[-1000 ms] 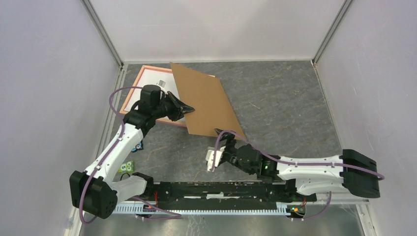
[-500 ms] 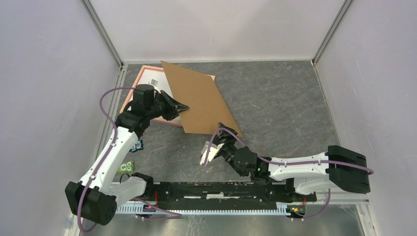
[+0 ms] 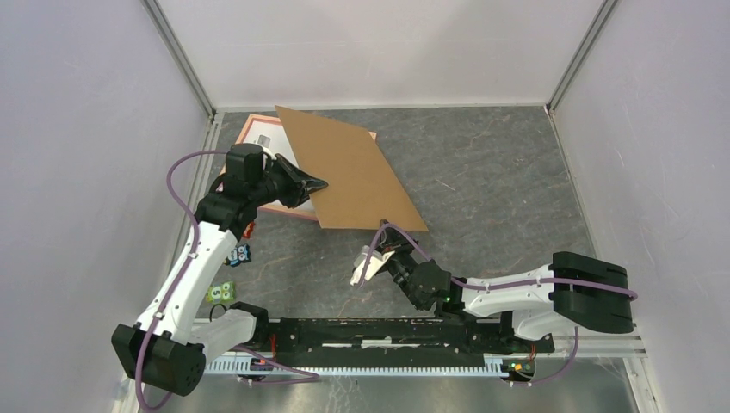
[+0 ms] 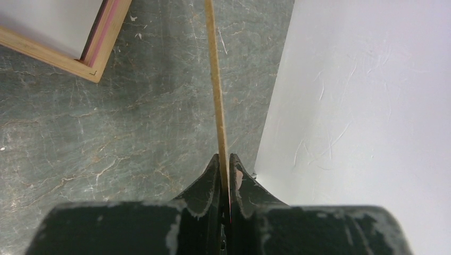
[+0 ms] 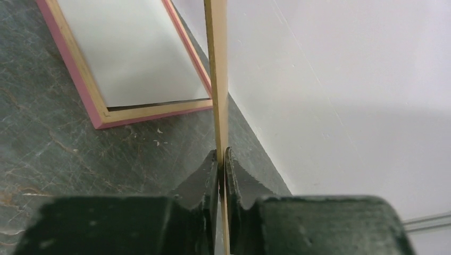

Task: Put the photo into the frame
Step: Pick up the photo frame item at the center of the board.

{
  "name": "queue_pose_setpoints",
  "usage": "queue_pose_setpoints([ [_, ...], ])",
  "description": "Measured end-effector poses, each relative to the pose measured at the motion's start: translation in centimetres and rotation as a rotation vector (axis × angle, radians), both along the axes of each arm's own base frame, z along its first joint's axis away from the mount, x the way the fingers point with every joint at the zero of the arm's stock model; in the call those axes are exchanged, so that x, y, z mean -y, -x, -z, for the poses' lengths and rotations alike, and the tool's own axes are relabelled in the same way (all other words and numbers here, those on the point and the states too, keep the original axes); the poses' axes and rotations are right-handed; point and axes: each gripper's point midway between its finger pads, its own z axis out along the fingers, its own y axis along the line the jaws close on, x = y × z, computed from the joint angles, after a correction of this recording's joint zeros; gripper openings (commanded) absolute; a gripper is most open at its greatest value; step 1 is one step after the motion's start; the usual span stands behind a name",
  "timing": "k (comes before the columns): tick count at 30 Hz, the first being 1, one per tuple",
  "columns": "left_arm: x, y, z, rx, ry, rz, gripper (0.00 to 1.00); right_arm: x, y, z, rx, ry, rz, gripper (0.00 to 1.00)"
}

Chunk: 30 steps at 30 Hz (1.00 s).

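Observation:
The pink frame (image 3: 262,119) lies flat at the back left; its inside (image 5: 133,53) shows white. I cannot tell whether that white is the photo's back, and no printed side shows. A brown backing board (image 3: 353,176) hangs tilted over the frame's right part. My left gripper (image 3: 320,183) is shut on the board's left edge, which runs edge-on from the jaws (image 4: 224,156). My right gripper (image 3: 385,231) is shut on the board's near edge, seen edge-on (image 5: 217,64) between its fingers (image 5: 222,151), with the frame (image 5: 69,64) lying beyond.
Small green (image 3: 222,292) and blue (image 3: 239,254) items lie by the left wall near my left arm. White enclosure walls close in the grey table (image 3: 499,172) on three sides. The black rail (image 3: 379,331) with the arm bases runs along the near edge.
My left gripper has lifted the board a little. My right gripper has moved up to the board's near edge and closed on it.

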Motion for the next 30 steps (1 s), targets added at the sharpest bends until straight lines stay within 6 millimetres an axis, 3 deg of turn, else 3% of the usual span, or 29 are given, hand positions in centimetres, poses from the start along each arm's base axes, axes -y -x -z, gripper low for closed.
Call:
queue_pose_setpoints([
  [2, 0.0, 0.0, -0.1, 0.000, 0.003, 0.003, 0.18, 0.1, -0.1, -0.2, -0.002, -0.020, 0.006, 0.00],
  [6, 0.0, 0.0, -1.3, 0.033, 0.001, 0.019, 0.42, 0.2, -0.3, -0.7, -0.005, -0.061, 0.012, 0.00],
  [9, 0.3, 0.0, -3.3, 0.105, -0.005, 0.059, 0.75, 0.9, -0.6, -1.3, -0.015, -0.128, 0.039, 0.00],
  [11, 0.4, 0.1, -5.7, 0.190, -0.020, 0.096, 0.87, 2.1, -0.7, -1.1, -0.023, -0.159, 0.059, 0.00],
  [13, 0.3, 0.3, -7.8, 0.265, -0.040, 0.119, 0.93, 3.3, -0.8, -0.9, -0.034, -0.198, 0.074, 0.00],
  [17, -0.7, 1.1, -12.1, 0.425, -0.125, 0.129, 0.94, 6.3, -1.3, -1.7, -0.060, -0.343, 0.110, 0.00],
  [20, -2.3, 1.5, -13.4, 0.481, -0.205, 0.079, 0.93, 8.7, -2.0, -2.4, -0.078, -0.476, 0.135, 0.00],
  [23, -4.3, 1.5, -12.2, 0.462, -0.285, -0.010, 0.91, 10.7, -2.4, -3.2, -0.090, -0.604, 0.150, 0.00],
  [25, -5.5, 1.0, -9.9, 0.415, -0.334, -0.069, 0.90, 11.8, -2.7, -3.8, -0.098, -0.691, 0.155, 0.00],
  [28, -6.8, 0.5, -4.0, 0.254, -0.367, -0.149, 1.00, 13.1, -2.9, -4.6, -0.111, -0.804, 0.152, 0.00],
  [30, -6.7, -0.2, 0.9, 0.084, -0.375, -0.171, 1.00, 13.7, -3.0, -4.9, -0.123, -0.862, 0.156, 0.00],
])
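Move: The brown backboard hangs in the left fingers by its left long edge, its middle about 5 cm ahead, 6 cm right and 2 cm below that hand. The right fingers straddle its near edge, the middle some 12 cm ahead, 9 cm left and 4 cm up from them. The frame's middle is 14 cm ahead, 6 cm left and 26 cm below the left hand; from the right hand, 20 cm ahead, 22 cm left and 20 cm below. The right fingers close the last bit and pinch the backboard's near edge; the left fingers then open wide and let go of its left edge. The left hand rises about 13 cm, then swings 7 cm left and sinks quickly to its starting height, towards the frame. Meanwhile the right hand carries the board some 14 cm right, rising 5 cm and rolling about 50 degrees, left side up. ##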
